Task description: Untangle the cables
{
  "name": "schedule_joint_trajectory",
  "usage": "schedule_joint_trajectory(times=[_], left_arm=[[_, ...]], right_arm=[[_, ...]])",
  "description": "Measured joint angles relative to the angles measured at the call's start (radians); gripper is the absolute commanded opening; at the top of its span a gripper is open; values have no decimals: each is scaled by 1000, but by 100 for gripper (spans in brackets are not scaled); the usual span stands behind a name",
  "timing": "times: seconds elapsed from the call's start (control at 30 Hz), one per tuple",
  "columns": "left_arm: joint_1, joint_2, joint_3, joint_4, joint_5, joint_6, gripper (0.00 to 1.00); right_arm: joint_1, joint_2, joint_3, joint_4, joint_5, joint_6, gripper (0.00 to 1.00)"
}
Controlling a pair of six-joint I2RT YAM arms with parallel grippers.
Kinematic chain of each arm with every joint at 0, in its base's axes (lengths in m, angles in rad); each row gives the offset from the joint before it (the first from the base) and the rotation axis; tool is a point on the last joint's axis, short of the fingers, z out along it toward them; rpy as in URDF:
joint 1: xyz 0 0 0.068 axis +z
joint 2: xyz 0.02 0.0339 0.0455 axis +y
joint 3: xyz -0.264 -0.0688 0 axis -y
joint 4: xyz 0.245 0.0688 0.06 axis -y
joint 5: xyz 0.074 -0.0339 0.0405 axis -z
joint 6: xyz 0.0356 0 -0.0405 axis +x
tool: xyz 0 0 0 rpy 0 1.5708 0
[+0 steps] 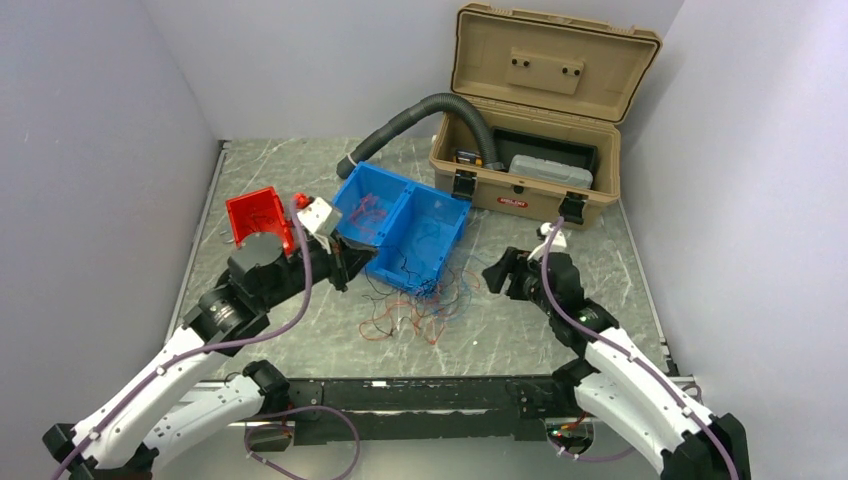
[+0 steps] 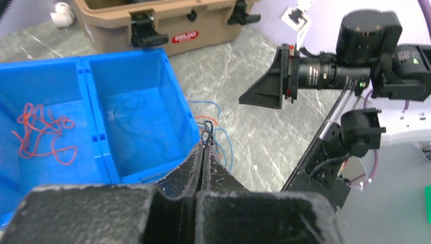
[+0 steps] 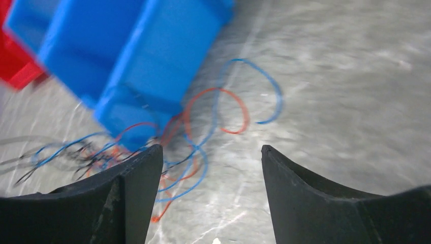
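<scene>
The cables, thin red, blue and black wires, lie tangled [image 1: 420, 305] on the table just in front of the blue bin [image 1: 452, 232]. More red cables [image 2: 43, 132] sit in the bin's left compartment and thin blue ones [image 2: 134, 114] in its right one. My left gripper [image 2: 206, 145] is at the bin's near corner, shut on a black cable that sticks out of its tips. My right gripper [image 3: 212, 148] hovers open over the marble top at the right of the tangle [image 3: 203, 137], with nothing between its fingers.
A red bin [image 1: 258, 215] stands left of the blue one. A tan toolbox [image 1: 540, 110] with its lid up sits at the back right, and a thick grey corrugated hose [image 1: 420, 115] arcs from it to the blue bin's far side. Grey walls close three sides.
</scene>
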Motion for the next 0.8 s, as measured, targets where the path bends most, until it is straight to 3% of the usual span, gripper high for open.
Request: schedule_joint_trajectory(times=[0.2,0.43,0.6,0.67,0.8], left_arm=[[0,38,0,-19,60,23,0],[0,22,0,-29,72,31,0],[0,9,0,-32,72,39,0],[0,3,0,-32,72,40,0],[0,2,4,-40,69,45,0]], right_arm=[[54,168,30,156,-257,-125,73],[245,311,68,285,-323,-215,71],[294,428,68,415,-301,-229,66],[306,490,69,452,-281,-228,57],[336,603,84,499,-204,-212,9]])
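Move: To the right hand's left by about 15 cm, some 2 cm back and 6 cm lower, the cable tangle bunches at the blue bin's near corner. The bin's middle is roughly 11 cm ahead and 22 cm left of the hand; loose orange and blue loops lie about 3 cm ahead and 7 cm left, on the table. From the left hand the tangle is around 3 cm ahead, 11 cm right and 24 cm below. Sweeping left about 15 cm to the tangle at the blue bin's near corner, the right hand turns some 35 degrees counter-clockwise and drifts slightly back, then sinks about 5 cm as its open fingers start to close around the strands beside the knot. The left hand stays almost in place, shut, keeping its hold on the black cable above. ##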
